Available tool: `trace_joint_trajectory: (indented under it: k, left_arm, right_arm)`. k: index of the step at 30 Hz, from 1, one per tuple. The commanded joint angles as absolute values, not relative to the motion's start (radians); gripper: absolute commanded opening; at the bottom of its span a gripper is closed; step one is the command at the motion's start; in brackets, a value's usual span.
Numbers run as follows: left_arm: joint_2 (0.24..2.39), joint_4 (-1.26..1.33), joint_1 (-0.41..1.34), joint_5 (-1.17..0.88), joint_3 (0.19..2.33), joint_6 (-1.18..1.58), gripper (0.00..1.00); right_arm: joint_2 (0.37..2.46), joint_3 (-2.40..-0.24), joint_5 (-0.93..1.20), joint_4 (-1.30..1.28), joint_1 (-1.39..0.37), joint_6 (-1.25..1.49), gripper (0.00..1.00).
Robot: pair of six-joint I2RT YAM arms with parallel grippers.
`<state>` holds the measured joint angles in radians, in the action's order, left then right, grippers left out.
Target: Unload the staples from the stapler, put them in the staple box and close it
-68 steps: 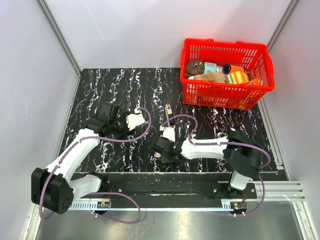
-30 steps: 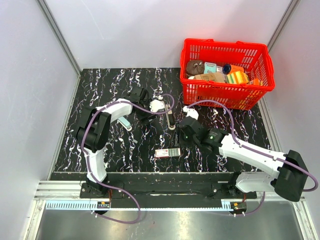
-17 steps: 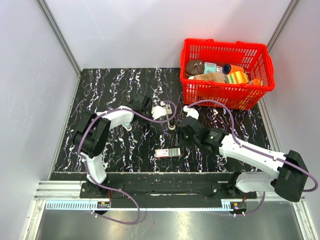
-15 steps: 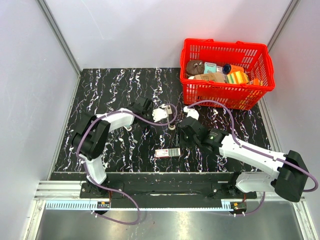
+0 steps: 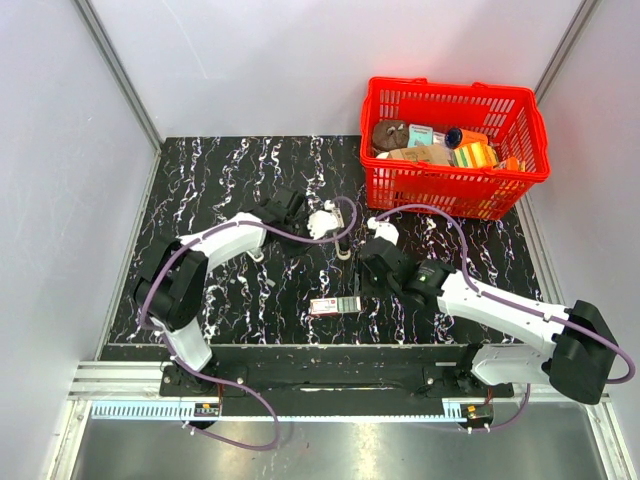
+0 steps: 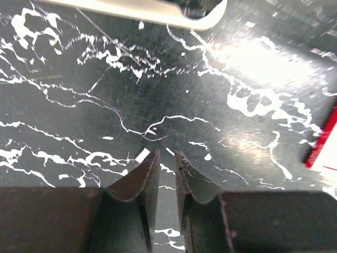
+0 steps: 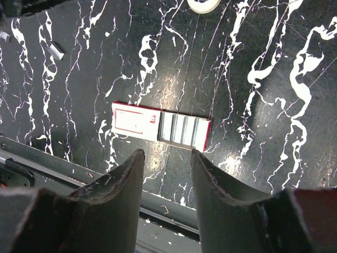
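The slim stapler (image 5: 343,243) lies lengthwise on the black marbled table (image 5: 230,180), just right of my left gripper (image 5: 333,226). In the left wrist view the left gripper (image 6: 166,154) is all but closed, with nothing between the jaws, low over bare table. A pale bar (image 6: 131,8) crosses the top edge there; it may be the stapler. My right gripper (image 5: 362,278) hangs open above the pink-and-red staple box (image 5: 335,305). In the right wrist view the right gripper (image 7: 166,152) is empty above the box (image 7: 160,126), which shows rows of staples.
A red basket (image 5: 520,120) holding several items stands at the back right. Loose staples (image 7: 55,50) lie on the table at the left of the right wrist view. The table's front edge and metal rail (image 7: 174,211) run just below the right fingers.
Since 2.3 s ago both grippers have shifted a little to the right. Over the last second the left gripper has crept right toward the stapler; the right gripper has barely moved.
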<state>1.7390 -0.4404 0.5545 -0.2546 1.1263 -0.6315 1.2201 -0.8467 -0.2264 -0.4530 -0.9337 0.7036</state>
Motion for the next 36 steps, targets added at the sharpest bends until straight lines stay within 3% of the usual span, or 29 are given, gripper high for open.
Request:
trace_joint_trajectory:
  k: [1, 5, 7, 11, 20, 27, 36]
  left_arm:
    - [1.678, -0.535, 0.537, -0.434, 1.219, -0.580, 0.23]
    - [1.672, -0.540, 0.529, -0.408, 1.209, -0.607, 0.27]
    - [1.683, -0.529, 0.514, -0.370, 1.195, -0.650, 0.35]
    - [1.701, -0.607, 0.436, -0.394, 1.207, -0.767, 0.49]
    - [1.480, -0.808, 0.353, -0.475, 1.034, -1.153, 0.65]
    - [1.476, -0.848, 0.379, -0.460, 0.966, -1.270, 0.69]
    - [1.552, -0.623, 0.443, -0.348, 0.899, -1.227, 0.70]
  right_arm:
    - [1.218, -0.841, -0.256, -0.425, -0.923, 0.692, 0.46]
    - [1.229, -0.841, -0.252, -0.416, -0.917, 0.686, 0.47]
    - [1.236, -0.841, -0.249, -0.411, -0.916, 0.683, 0.48]
    - [1.252, -0.842, -0.245, -0.408, -0.908, 0.673, 0.62]
    - [1.269, -0.845, -0.236, -0.388, -0.888, 0.661, 0.70]
    - [1.269, -0.857, -0.229, -0.385, -0.881, 0.653, 0.70]
    - [1.259, -0.862, -0.232, -0.388, -0.877, 0.652, 0.71]
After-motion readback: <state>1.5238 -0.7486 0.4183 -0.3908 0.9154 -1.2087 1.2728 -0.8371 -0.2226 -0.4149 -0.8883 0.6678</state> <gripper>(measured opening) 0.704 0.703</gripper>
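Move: The small staple strip to go for lies about 7 cm back and 7 cm left of the left hand, some 3 cm below it; a second strip sits 5 cm farther left of it. Another strip is only about 2 cm left of the hand. The stapler stands roughly 10 cm to the hand's right and 4 cm ahead, the staple box 12 cm back and 8 cm right. From the right hand, the target strip is about 19 cm left, 1 cm ahead and 10 cm below. Lift the empty left gripper about 3 cm off the near strip, then swing it left and back, some 8 cm each way, over to the middle staple strip, turning the wrist roughly 25 degrees clockwise and spreading the fingers wide. Finish by sinking about 4 cm so the open fingers straddle the strip from above. Let the right gripper ease slightly forward and down as it opens wider. ##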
